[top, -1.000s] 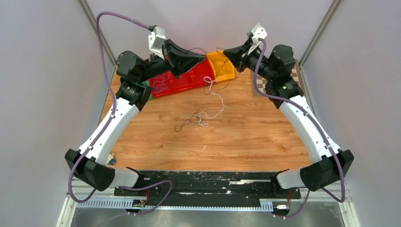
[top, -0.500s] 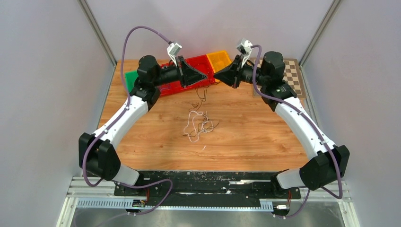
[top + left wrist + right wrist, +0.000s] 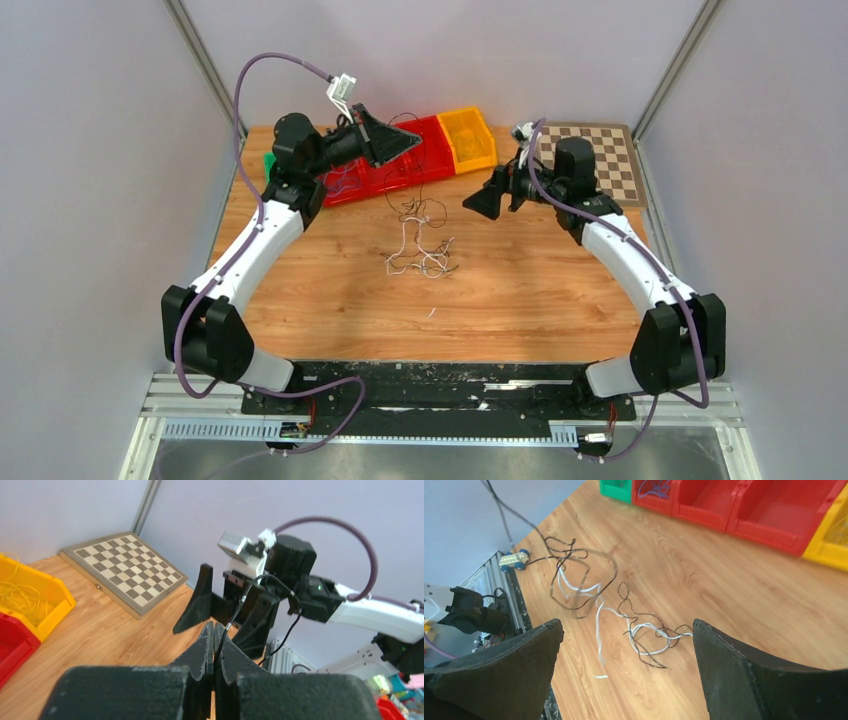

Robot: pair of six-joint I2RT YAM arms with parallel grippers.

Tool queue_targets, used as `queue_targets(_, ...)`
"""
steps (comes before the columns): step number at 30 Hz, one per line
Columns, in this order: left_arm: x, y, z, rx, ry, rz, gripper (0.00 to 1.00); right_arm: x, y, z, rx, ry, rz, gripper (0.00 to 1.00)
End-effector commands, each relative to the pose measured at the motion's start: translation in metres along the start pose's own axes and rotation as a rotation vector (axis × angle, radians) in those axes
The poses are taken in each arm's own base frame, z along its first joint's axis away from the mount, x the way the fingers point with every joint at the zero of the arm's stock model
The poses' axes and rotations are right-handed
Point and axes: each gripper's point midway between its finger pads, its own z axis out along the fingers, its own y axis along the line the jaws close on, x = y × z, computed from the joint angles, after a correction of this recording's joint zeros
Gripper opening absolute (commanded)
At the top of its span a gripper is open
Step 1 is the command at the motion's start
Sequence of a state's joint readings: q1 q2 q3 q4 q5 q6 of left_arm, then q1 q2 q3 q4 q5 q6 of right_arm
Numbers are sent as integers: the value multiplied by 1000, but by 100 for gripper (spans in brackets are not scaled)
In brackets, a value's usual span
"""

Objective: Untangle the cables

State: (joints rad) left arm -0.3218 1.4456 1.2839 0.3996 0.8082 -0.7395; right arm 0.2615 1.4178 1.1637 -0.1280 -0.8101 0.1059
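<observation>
The cables [image 3: 421, 248] lie in a small tangle of thin white and black wires on the wooden table, seen close in the right wrist view as cables [image 3: 644, 632]. My left gripper [image 3: 412, 140] hovers over the red bins, shut on a black cable [image 3: 234, 616] that hangs from it down to the tangle. In its own view the left gripper [image 3: 214, 626] has the jaws pressed together around that strand. My right gripper [image 3: 479, 204] is open, right of the tangle and above the table. Its own view shows the right gripper [image 3: 627, 625] empty, with both fingers wide apart.
Red bins [image 3: 430, 165], a yellow bin [image 3: 470, 140] holding yellow wire and a green bin [image 3: 268, 163] line the far edge. A chessboard [image 3: 600, 160] lies at the back right. A small toy brick [image 3: 514, 559] sits by the table's near edge.
My right gripper has opened and moved down and toward the near side, away from the bins. My left gripper has moved lower, still holding the black cable. The tangle has shifted slightly.
</observation>
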Motion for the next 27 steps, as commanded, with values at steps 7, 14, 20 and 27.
queue_targets(7,-36,1,3,-74,-148,-87,0,-5,57,54,-102,-179,-128,100)
queue_targets(14,-43,5,6,-89,-187,-151,0,-4,50,110,4,-236,-143,100)
queue_targets(20,-52,0,6,-89,-212,-177,0,17,51,159,5,-199,-73,90)
queue_targets(27,-103,-15,-9,-86,-305,-99,0,92,19,155,83,-24,0,14)
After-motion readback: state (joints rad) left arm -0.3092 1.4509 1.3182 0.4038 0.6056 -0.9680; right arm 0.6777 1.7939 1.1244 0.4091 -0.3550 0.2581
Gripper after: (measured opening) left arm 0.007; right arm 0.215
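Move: The dark cable hangs from the left fingers, its loose loops dangling some 14 cm to the left of the open right hand, about 4 cm farther out and 7 cm lower. Below them the white cable lies on the table, roughly 12 cm left, 5 cm ahead and 25 cm down from the right hand, and the white scrap 11 cm left and 8 cm back, at table height. From the left hand the loops are about 4 cm ahead, neither left nor right, and 21 cm below. The hanging dark loops are what the right hand reaches for: it sweeps about 15 cm left, dipping back a little before swinging forward again, and sinks some 9 cm in among them, staying wide open until the end, when its fingers close most of the way around the dark strands. The left hand keeps its pinch on the dark cable and eases about 3 cm forward and slightly up, tipping its fingers up a little. ##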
